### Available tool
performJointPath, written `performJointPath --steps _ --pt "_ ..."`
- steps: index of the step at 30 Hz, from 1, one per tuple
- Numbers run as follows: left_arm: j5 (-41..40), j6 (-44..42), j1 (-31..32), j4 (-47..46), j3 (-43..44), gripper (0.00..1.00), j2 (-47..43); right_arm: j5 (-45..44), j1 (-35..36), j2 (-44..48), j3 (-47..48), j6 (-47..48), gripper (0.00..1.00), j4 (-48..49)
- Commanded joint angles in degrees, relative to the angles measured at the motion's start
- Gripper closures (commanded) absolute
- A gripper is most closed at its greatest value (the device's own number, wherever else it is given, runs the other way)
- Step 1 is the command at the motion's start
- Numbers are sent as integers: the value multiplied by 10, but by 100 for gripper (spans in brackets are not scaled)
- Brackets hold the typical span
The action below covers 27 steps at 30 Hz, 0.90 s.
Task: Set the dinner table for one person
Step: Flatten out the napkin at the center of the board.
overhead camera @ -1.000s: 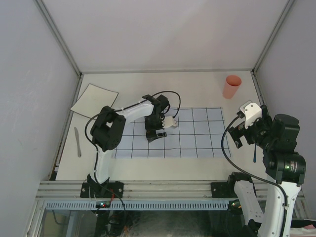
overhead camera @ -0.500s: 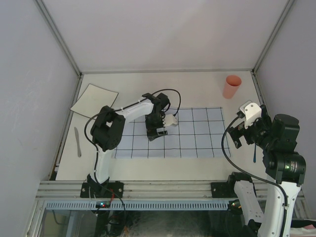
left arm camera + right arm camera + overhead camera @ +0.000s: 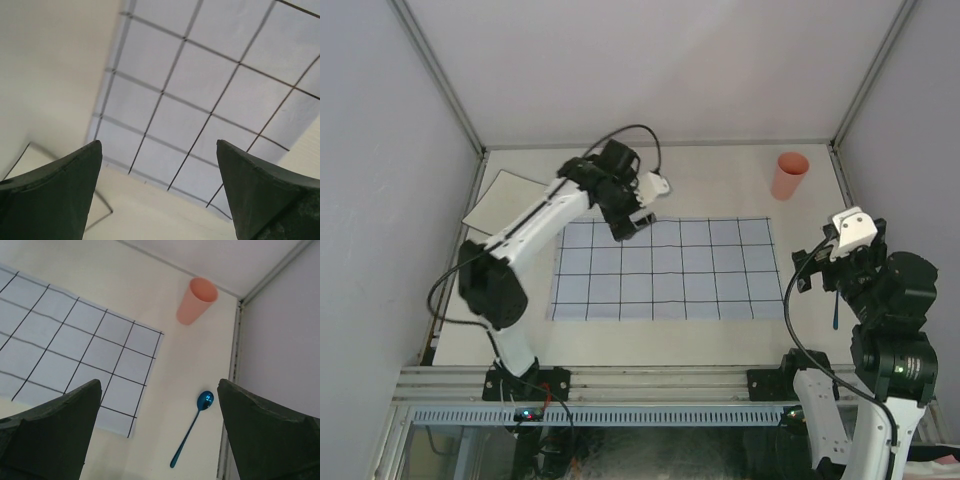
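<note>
The dinner table (image 3: 710, 170) is an off-white surface with a light-blue grid cloth (image 3: 665, 268) spread flat on its middle. My left gripper (image 3: 632, 222) hangs open over the cloth's back left part. In the left wrist view my left gripper (image 3: 159, 144) holds nothing, with the cloth (image 3: 200, 95) and bare table (image 3: 50, 70) below. My right gripper (image 3: 815, 278) is open near the cloth's right edge. In the right wrist view my right gripper (image 3: 159, 382) is empty above the table. A blue spoon (image 3: 192, 432) lies on the table just right of the cloth (image 3: 65, 340).
An orange cup (image 3: 789, 175) stands upright at the back right, the cup (image 3: 196, 301) also showing in the right wrist view. The spoon (image 3: 834, 310) lies close to the right rail. A flat white square (image 3: 505, 198) sits at the back left, partly under my left arm.
My left arm has stretched out and swung its gripper from the cloth's middle to its back left edge. The right arm has drawn slightly to the right. Both grippers stayed open.
</note>
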<state>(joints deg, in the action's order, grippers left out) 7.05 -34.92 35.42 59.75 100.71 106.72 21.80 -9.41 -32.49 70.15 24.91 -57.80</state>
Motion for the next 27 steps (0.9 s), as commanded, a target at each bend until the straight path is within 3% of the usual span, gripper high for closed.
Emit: performJointPath --steps 1,4,6,11,14,17,23,27 --pt "-62 85 -70 -86 -64 0 -191 -96 -7 32 -34 -83 0 77" --pt "-152 135 -135 -191 -172 0 -315 -79 -31 43 -52 -97 0 79" --pt "-161 137 -175 -235 -243 0 -406 -84 -38 49 -67 -113 0 94" --pt "-156 140 -262 -239 -329 0 -525 -58 -89 70 -107 -179 0 135" --pt "-220 142 -279 -252 -379 0 -567 35 -179 108 -148 -196 0 160" --pt "-251 130 -296 -261 -426 0 -598 102 -214 143 -192 -198 0 178" --pt "-192 128 -344 -214 -466 0 -613 51 -217 147 -188 -184 0 138" --pt "-180 114 -389 -259 -508 2 -600 74 -227 138 -188 -170 0 143"
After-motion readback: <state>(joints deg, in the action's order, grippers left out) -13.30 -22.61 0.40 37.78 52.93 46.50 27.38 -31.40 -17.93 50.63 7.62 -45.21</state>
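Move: From the left hand, already clear of the cloth, the square plate lies about 10 cm ahead, 29 to the left and 15 below; the knife is some 34 cm left and 8 back. The napkin's middle is 3 cm back, 3 right and 15 below. From the right hand the napkin's middle is about 13 cm ahead, 23 left and 33 below; the spoon stands 7 ahead and 11 right, the cup 31 ahead and 3 right. Sweep the left gripper away from the napkin, about 30 cm to the left towards the plate, arcing up high first, then drawing back and sinking, while the wrist swings counter-clockwise and tips up from pointing down. Ease the open right gripper down and right towards the spoon, some 5 cm each way at most, turning about 20 degrees clockwise. Keep both grippers open and touch nothing. ##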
